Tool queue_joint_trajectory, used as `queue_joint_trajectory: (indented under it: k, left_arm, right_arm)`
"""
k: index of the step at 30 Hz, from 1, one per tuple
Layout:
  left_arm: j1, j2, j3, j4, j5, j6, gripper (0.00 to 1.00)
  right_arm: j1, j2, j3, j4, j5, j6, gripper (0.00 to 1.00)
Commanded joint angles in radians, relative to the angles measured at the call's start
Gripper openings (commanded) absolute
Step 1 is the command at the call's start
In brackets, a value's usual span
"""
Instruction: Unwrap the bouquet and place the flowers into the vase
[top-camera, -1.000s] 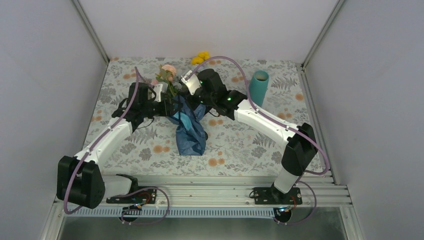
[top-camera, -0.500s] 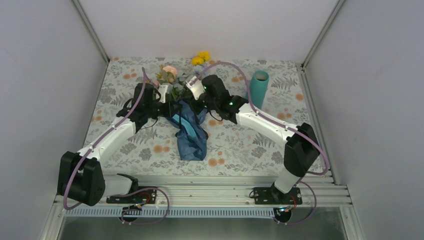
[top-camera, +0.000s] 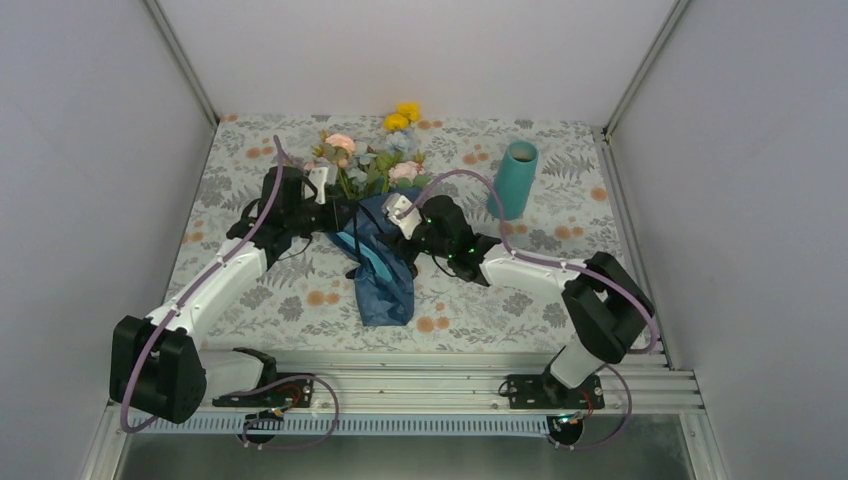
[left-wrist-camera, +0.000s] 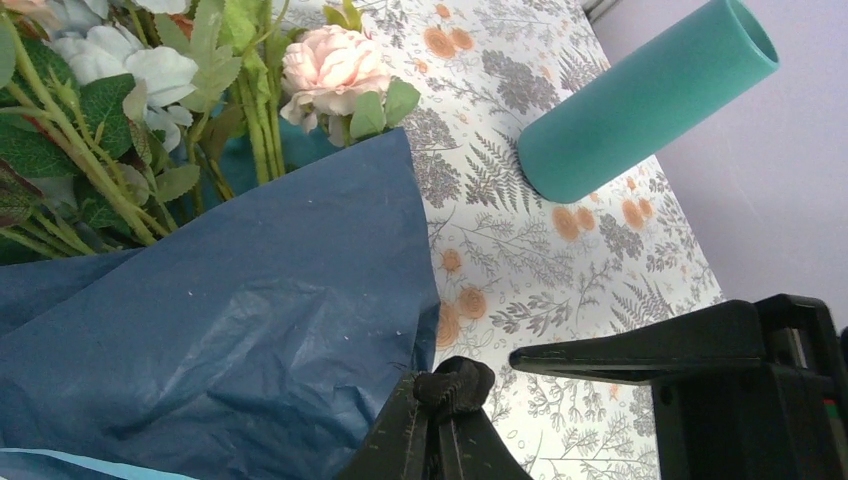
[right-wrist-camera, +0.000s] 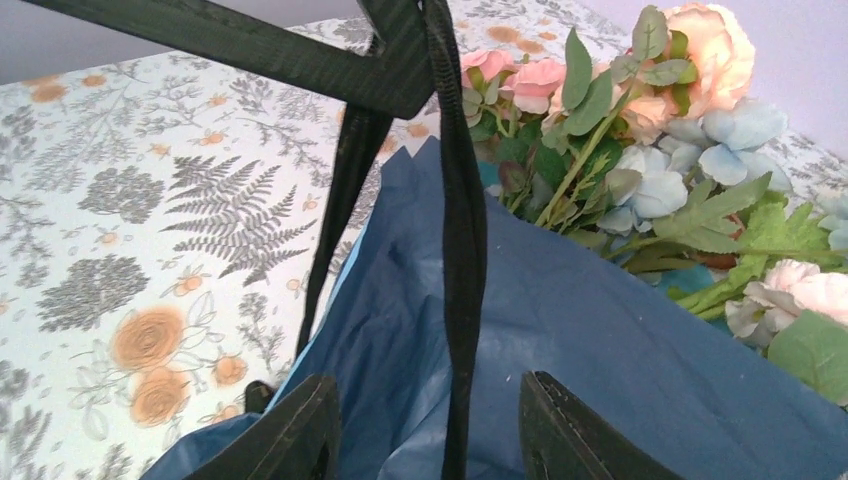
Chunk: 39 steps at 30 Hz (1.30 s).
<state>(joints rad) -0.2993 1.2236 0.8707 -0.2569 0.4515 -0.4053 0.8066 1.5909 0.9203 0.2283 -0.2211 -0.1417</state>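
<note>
The bouquet lies mid-table, its flowers (top-camera: 375, 165) fanned toward the back and its crinkled blue paper (top-camera: 385, 280) trailing toward the front. My left gripper (top-camera: 348, 212) is shut on the knotted end of a black ribbon (left-wrist-camera: 458, 385) at the paper's edge (left-wrist-camera: 220, 330). A strand of that ribbon (right-wrist-camera: 462, 250) hangs between the spread fingers of my right gripper (right-wrist-camera: 430, 410), which is open over the paper (right-wrist-camera: 600, 350) just right of the stems (top-camera: 385, 228). Pink and pale-blue blooms (right-wrist-camera: 640, 110) lie beyond it. The teal vase (top-camera: 517, 175) stands upright at the back right, apart from both grippers.
Yellow blooms (top-camera: 400, 115) lie at the back edge of the floral tablecloth (top-camera: 250, 150). White walls enclose the table on three sides. A metal rail (top-camera: 420, 385) carrying the arm bases runs along the front. The right gripper's finger (left-wrist-camera: 640, 345) shows in the left wrist view.
My left gripper closed on the ribbon. My right gripper opened and drew back from over the flowers toward the near side, uncovering the blooms.
</note>
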Motion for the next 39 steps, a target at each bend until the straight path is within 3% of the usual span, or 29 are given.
queue_joint_trajectory:
  k: [1,5,7,8,10,11,14,16,20,24,28,33,36,39]
  left_arm:
    - [-0.001,-0.020,0.033,0.010,-0.022,-0.013,0.02]
    - [-0.001,-0.019,0.053,-0.004,-0.032,-0.018,0.02]
    - [-0.001,-0.017,0.073,-0.025,-0.047,-0.013,0.02]
    - [0.000,-0.019,0.086,-0.050,-0.074,-0.009,0.02]
    - [-0.001,-0.028,0.114,-0.097,-0.147,0.013,0.02]
    - [-0.001,-0.030,0.133,-0.139,-0.203,0.029,0.02]
    - [0.006,0.016,0.232,-0.327,-0.459,0.056,0.02]
    - [0.008,0.040,0.273,-0.404,-0.577,0.066,0.02]
    - [0.013,0.015,0.289,-0.412,-0.649,0.049,0.02]
    - [0.015,0.029,0.354,-0.434,-0.642,0.054,0.02]
    - [0.016,0.054,0.515,-0.497,-0.639,0.078,0.02]
    - [0.016,0.069,0.655,-0.532,-0.423,0.088,0.02]
    - [0.016,0.046,0.574,-0.507,-0.308,0.064,0.02]
    - [0.016,0.013,0.436,-0.464,-0.285,0.035,0.02]
  right_arm:
    - [0.003,0.078,0.014,0.159,0.039,-0.039,0.46]
    - [0.003,0.164,0.034,0.176,0.050,-0.041,0.43]
    - [0.002,0.195,0.034,0.183,0.067,-0.034,0.36]
    - [0.002,0.204,0.034,0.183,0.081,-0.032,0.30]
    - [0.001,0.201,0.034,0.171,0.155,-0.020,0.07]
    - [0.000,0.184,0.033,0.153,0.229,-0.003,0.04]
    - [-0.027,0.069,0.034,0.050,0.488,0.073,0.04]
    - [-0.048,-0.021,0.040,-0.016,0.543,0.125,0.04]
    - [-0.052,-0.084,0.047,-0.041,0.572,0.145,0.04]
    - [-0.049,-0.126,0.166,-0.110,0.546,0.129,0.04]
    - [-0.046,-0.197,0.360,-0.225,0.551,0.118,0.04]
    - [-0.047,-0.263,0.488,-0.253,0.477,0.070,0.04]
    - [-0.048,-0.289,0.415,-0.245,0.363,0.080,0.04]
    - [-0.047,-0.287,0.365,-0.263,0.343,0.097,0.04]
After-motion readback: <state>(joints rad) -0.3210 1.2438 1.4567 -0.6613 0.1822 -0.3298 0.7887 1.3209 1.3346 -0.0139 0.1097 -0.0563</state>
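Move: The right hand, open, aims for the black ribbon strand hanging from the left hand's shut fingers: about 3 cm ahead, 1 cm left and 7 below. From the left hand that spot is some 1 cm back, 4 right and 10 below. The right hand has the blue wrap about 2 cm ahead, 1 left and 13 below, the flowers 19 ahead, 3 left and 12 below, and the vase 13 ahead, 24 right, 7 below. Down some 7 cm and slightly forward, the right hand shuts on the hanging ribbon, then swings right, turning about 20 degrees clockwise, and sweeps up roughly 30 cm, tilting upward. The left keeps its pinch, pulling about 6 cm left and turning counter-clockwise, then climbs about 17 cm, easing back right as it rises. ##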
